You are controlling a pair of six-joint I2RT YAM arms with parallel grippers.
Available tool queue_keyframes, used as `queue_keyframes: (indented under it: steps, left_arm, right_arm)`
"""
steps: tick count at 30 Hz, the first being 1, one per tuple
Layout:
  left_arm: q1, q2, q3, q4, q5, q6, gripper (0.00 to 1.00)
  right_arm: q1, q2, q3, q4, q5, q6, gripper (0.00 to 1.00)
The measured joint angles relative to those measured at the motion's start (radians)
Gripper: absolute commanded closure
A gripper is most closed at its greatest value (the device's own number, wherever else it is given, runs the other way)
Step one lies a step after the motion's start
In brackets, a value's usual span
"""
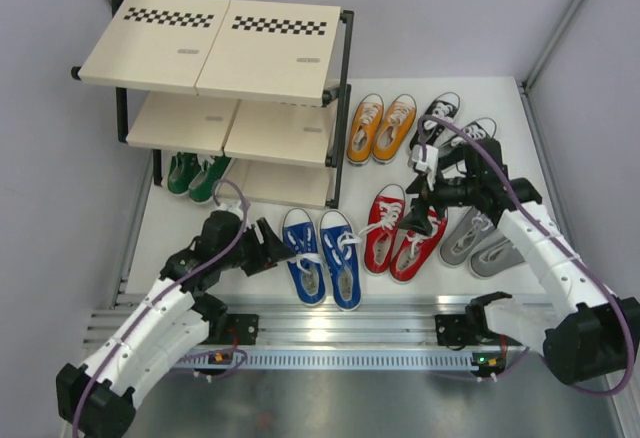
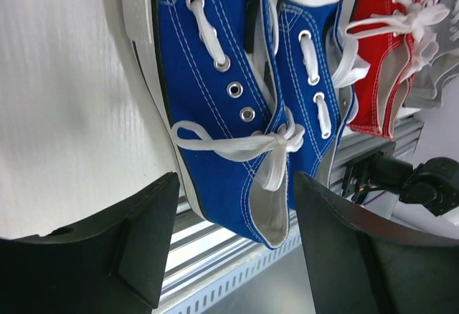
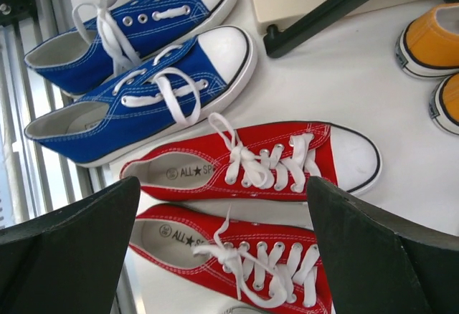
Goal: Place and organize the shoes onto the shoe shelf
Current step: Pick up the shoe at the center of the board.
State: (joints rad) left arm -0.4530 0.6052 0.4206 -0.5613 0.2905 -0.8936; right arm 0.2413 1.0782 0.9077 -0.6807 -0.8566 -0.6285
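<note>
The shoe shelf (image 1: 215, 48) stands at the back left, with the green shoes (image 1: 197, 173) on its bottom board. On the table lie the blue pair (image 1: 320, 258), the red pair (image 1: 400, 230), the orange pair (image 1: 382, 128), the black pair (image 1: 440, 118) and the grey pair (image 1: 470, 240). My left gripper (image 1: 283, 246) is open. Its fingers are just to the left of the left blue shoe (image 2: 208, 92) without touching it. My right gripper (image 1: 425, 218) hangs open above the red shoes (image 3: 237, 163), nothing between its fingers.
An aluminium rail (image 1: 330, 323) runs along the near table edge, just behind the blue heels. A black shelf leg (image 3: 323, 6) stands close to the blue toe caps. Grey walls close in both sides. The right arm partly covers the black and grey pairs.
</note>
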Motion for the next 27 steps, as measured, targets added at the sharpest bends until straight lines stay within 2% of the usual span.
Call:
queue_keyframes:
  steps: [11,13,20,27]
  left_arm:
    - [-0.272,0.077,-0.021,0.001,-0.096,-0.087,0.35]
    - [-0.314,0.122,-0.02,0.002,-0.133,-0.1,0.42]
    - [-0.42,0.235,-0.015,0.032,-0.285,-0.134,0.53]
    - [-0.513,0.285,-0.001,0.07,-0.399,-0.121,0.73]
  right_arm:
    - [0.021,0.065,-0.016,0.18,0.049,0.138,0.01]
    - [0.021,0.065,-0.021,0.188,0.049,0.143,0.01]
    - [0.021,0.065,-0.046,0.209,0.045,0.154,0.01]
    - [0.021,0.061,-0.058,0.217,0.03,0.153,0.0]
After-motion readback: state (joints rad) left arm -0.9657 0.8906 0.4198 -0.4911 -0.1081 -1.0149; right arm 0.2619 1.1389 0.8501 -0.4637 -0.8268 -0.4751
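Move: Just beyond the left hand's half-open fingers, the left blue shoe has its middle about 5 cm to the right, 2 cm back and 7 cm below, toe pointing forward. The right blue shoe stands some 14 cm to the hand's right and 3 cm back, equally low; the shelf's right front foot is roughly 12 cm right and 13 cm ahead, 9 cm down. From the right hand, the left blue shoe lies about 26 cm left, 10 cm back and 15 cm below. Sinking about 6 cm in all, the left hand first draws back some 5 cm and slightly right along the left blue shoe towards its heel, then goes mostly down to the near-left edge of its opening. Its wrist rolls nearly 20 degrees, steepening the fingers as they close to about half their gap, straddling that side, not yet shut. The right hand, fingers wide, edges forward a little above the red shoes. ##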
